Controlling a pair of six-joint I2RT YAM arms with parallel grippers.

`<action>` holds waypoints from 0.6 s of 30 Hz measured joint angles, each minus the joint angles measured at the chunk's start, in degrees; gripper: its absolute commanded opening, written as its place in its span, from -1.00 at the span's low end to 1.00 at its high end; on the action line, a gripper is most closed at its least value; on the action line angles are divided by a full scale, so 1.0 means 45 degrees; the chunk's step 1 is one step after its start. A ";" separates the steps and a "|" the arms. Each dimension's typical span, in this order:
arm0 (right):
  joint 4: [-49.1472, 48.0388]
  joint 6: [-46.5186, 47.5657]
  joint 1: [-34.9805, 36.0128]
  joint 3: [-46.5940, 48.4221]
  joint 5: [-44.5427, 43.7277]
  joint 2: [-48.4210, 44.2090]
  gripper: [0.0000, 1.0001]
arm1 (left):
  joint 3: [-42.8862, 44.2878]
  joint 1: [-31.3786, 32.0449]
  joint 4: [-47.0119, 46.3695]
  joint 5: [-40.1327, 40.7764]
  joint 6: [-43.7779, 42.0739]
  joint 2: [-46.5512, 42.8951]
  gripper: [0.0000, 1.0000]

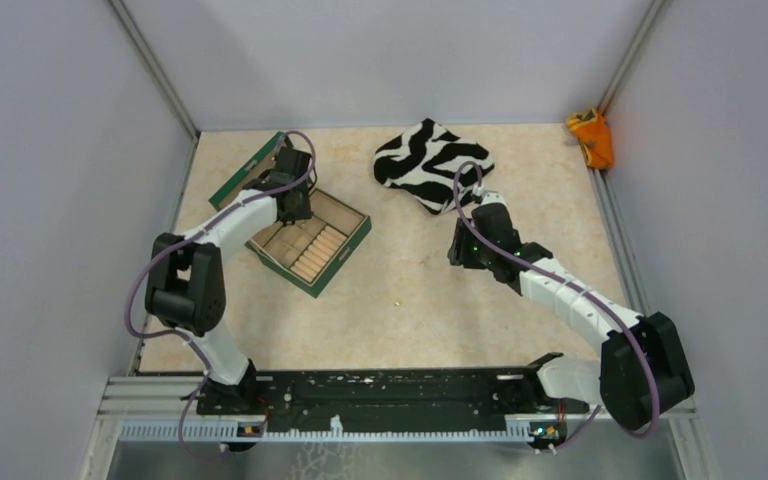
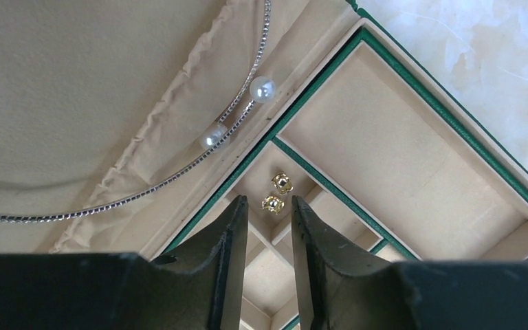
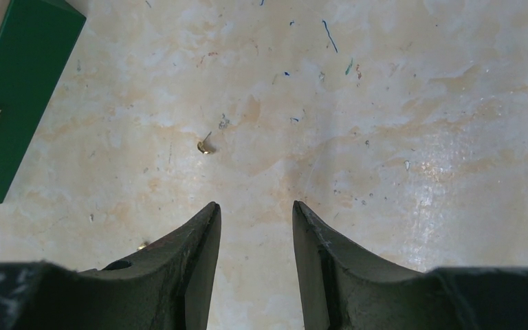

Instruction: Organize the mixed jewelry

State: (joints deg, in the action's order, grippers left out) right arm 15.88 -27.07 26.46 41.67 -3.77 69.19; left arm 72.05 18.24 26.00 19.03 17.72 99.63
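Observation:
The mixed jewelry shows in both wrist views. A thin silvery hoop [image 2: 179, 175] with two pearl ends lies on the cream lining of the box lid. Two small gold pieces [image 2: 281, 182] sit in a small tan compartment of the dark green box [image 2: 454, 113]. My left gripper [image 2: 269, 201] hangs just above them, open, with nothing between its fingers. A tiny gold stud [image 3: 205, 146] lies on the table ahead of my right gripper [image 3: 254, 205], which is open and empty. Another gold speck [image 3: 142, 245] peeks out beside its left finger.
The open box [image 1: 305, 240] stands at the left with its lid [image 1: 245, 170] leaning back. A zebra-striped cloth [image 1: 430, 163] lies at the back centre. An orange object [image 1: 592, 137] sits in the far right corner. The box's green corner [image 3: 20, 82] shows left of the right gripper.

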 measured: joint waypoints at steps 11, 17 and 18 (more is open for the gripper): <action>-0.0015 -0.0005 0.0000 0.0000 0.0049 0.0010 -0.14 | -0.1467 0.1671 -0.0044 -0.1107 0.0112 -0.3619 -0.25; -0.0053 -0.0039 0.0000 0.0000 0.0073 0.0189 -0.16 | -0.2152 0.4901 -0.0418 -0.1564 0.0947 -0.4556 -0.21; -0.0068 -0.0039 0.0000 0.0000 0.0049 0.0189 -0.16 | -0.2293 0.5280 -0.0476 -0.1676 0.1088 -0.4464 -0.18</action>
State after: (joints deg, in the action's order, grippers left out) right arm 15.57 -27.24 26.46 41.67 -3.55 70.04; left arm 61.73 42.00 23.86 11.49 22.61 79.55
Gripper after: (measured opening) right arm 0.421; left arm 0.388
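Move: Back and to the right of the left hand lies the last earring on the bare table, about 17 cm back, 20 cm right and some 9 cm lower. The jewelry box's tray sits under that hand, its middle about 5 cm back and 2 cm right; two earrings already lie in the compartment about 4 cm straight below the fingertips. From the idle right hand, the same last earring is about 13 cm left and 7 cm back. Rising out of the small compartment with open, empty fingers, the left hand first climbs about 8 cm while drawing back, then sweeps fast to the right and back across the tray and over the box's near right edge, some 15 cm right and 12 cm back in all, towards the last earring, starting to sink at the end. On the way the wrist turns clockwise about 25 degrees and rolls its left side down a little; the fingers stay parted. ##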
